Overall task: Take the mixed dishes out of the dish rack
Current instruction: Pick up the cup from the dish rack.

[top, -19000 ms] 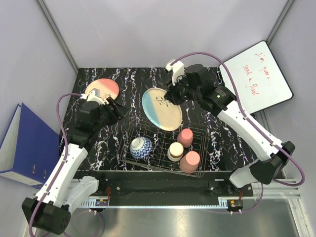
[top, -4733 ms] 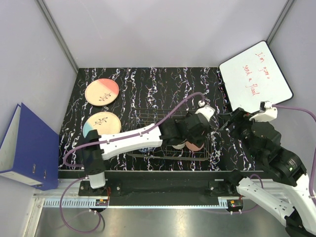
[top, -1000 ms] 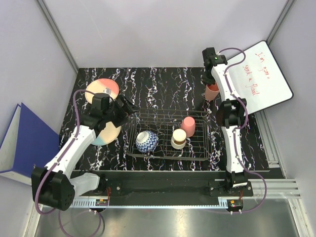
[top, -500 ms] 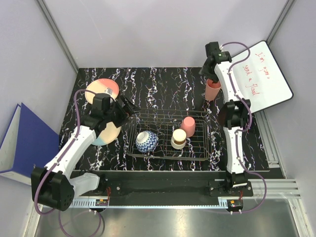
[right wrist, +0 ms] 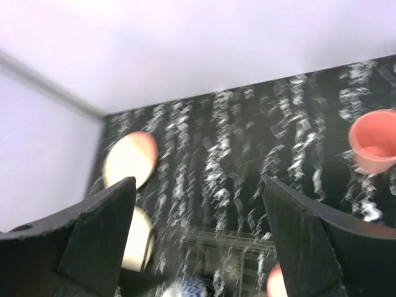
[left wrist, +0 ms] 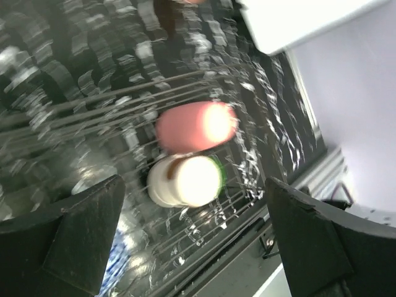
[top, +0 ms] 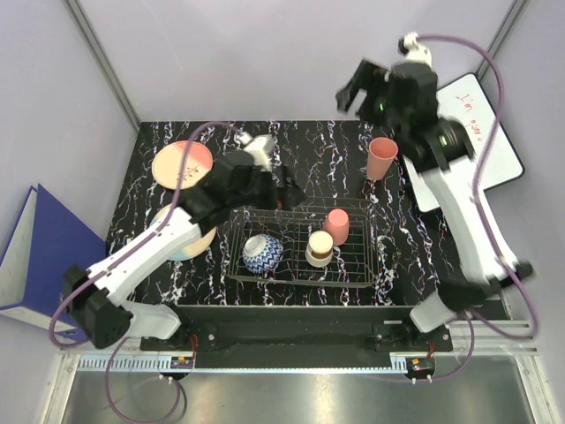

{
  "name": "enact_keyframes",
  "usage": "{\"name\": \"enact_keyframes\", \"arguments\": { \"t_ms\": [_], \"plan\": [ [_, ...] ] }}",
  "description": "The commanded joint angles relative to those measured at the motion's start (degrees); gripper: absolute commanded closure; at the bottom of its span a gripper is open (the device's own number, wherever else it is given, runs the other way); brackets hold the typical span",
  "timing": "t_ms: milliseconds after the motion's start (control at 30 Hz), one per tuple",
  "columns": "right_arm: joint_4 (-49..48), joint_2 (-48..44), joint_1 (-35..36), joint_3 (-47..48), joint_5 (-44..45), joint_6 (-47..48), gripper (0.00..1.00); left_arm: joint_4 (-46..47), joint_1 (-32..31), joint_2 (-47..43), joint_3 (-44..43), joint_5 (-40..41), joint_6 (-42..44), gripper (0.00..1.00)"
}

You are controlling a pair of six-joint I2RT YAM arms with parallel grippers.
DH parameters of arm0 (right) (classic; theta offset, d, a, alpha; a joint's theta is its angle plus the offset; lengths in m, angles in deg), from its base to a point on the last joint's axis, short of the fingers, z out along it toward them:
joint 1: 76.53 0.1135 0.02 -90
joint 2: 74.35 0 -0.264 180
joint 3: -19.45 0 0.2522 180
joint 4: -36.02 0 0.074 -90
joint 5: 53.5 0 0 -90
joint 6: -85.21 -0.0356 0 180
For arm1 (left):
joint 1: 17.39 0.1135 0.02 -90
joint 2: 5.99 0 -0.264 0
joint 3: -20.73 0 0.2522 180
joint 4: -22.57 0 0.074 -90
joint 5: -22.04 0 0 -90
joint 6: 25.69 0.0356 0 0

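Note:
The dish rack (top: 353, 265) holds a blue-and-white bowl (top: 262, 253), a cream cup with a brown band (top: 319, 247) and a pink cup (top: 335, 225). A second pink cup (top: 381, 157) stands upright on the table beyond the rack. The pink/cream plate (top: 181, 163) and the blue/cream plate (top: 177, 238) lie at the left. My left gripper (top: 287, 193) is open and empty over the rack's far left part. Its blurred view shows the pink cup (left wrist: 195, 127) and cream cup (left wrist: 185, 180) between the fingers (left wrist: 80, 235). My right gripper (top: 351, 93) is open and empty, raised high above the table's far side.
A whiteboard (top: 477, 132) with red writing leans at the far right. A blue binder (top: 44, 261) lies off the table's left edge. The right wrist view looks down on the standing pink cup (right wrist: 373, 141), both plates (right wrist: 130, 159) and the rack (right wrist: 229, 238).
My right gripper has lifted up and away from the pink cup, which stays standing on the table. My left arm has swung right, from beside the plates to over the rack.

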Motion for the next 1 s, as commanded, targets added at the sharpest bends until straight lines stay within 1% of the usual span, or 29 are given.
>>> {"name": "enact_keyframes", "arguments": {
  "t_ms": [0, 33, 67, 100, 167, 200, 367, 400, 500, 700, 867, 967],
  "plan": [
    [-18.34, -20.03, 0.62, -25.16, -4.17, -1.32, 0.08, 2.21, -6.56, 8.03, -6.98, 5.33, 12.34, 0.01],
    [-21.95, -23.41, 0.62, -35.05, -5.68, -1.41, 0.08, 2.39, -7.78, 11.18, -8.99, 5.5, 14.52, 0.01],
    [-25.46, -26.32, 0.62, -38.55, -6.39, -2.11, 0.07, 2.39, -8.32, 12.69, -10.05, 5.5, 15.59, 0.01],
    [-25.58, -30.26, 0.71, -40.93, -7.09, -2.2, 0.06, 2.22, -8.76, 15.58, -12.24, 5.68, 16.56, 0.01],
    [-24.18, -33.36, 0.62, -45.07, -7.54, -2.2, 0.06, 1.69, -10.08, 18.14, -14.19, 6.03, 18.5, 0.01],
    [-23.74, -36.34, 0.62, -47.43, -7.97, -2.38, 0.06, 1.6, -10.52, 20.5, -15.94, 7.25, 18.94, 0.01],
    [-21.81, -43.56, 0.62, -52.46, -8.5, -2.73, 0.05, 0.46, -13.86, 28.07, -21.39, 10.86, 19.56, 0.01],
    [-21.72, -44.18, 0.62, -53.95, -8.59, -2.82, 0.05, 0.46, -14.21, 30.52, -23.06, 11.47, 19.56, 0.01],
    [-21.63, -46.3, 0.62, -56.41, -9.03, -3.26, 0.05, 0.63, -15.27, 34.05, -25.87, 12.71, 18.51, 0.01],
    [-21.37, -48.76, 0.62, -59.41, -8.5, -3.26, 0.05, 0.99, -15.44, 37.04, -27.47, 11.75, 16.75, 0.01],
    [-21.63, -48.15, 0.62, -60.2, -8.59, -3.52, 0.05, 1.07, -15.53, 37.84, -25.45, 11.48, 14.9, 0.01],
    [-21.89, -48.23, 0.62, -60.9, -8.68, -3.96, 0.05, 1.07, -15.53, 38.11, -24.48, 11.22, 14.72, 0.05]
  ]
}}
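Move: The pink cup still in the rack stands about 15 cm to the left hand's right, 3 cm ahead and some 19 cm below. Back and left of that cup is the white cup stack, 10 cm right of the left hand and 4 cm back. The blue patterned bowl sits 7 cm to this hand's left, 5 cm back. From the right hand, the rack's pink cup lies roughly 7 cm back, 2 cm left and 38 cm down. The rack's pink cup is what the left hand closes in on, swinging about 15 cm to the right and then mostly sinking, some 12 cm in all. Its wide-open fingers tip more steeply down and turn clockwise, stopping short above the cup without touching. The right hand, empty and open, draws back about 15 cm and sinks. ##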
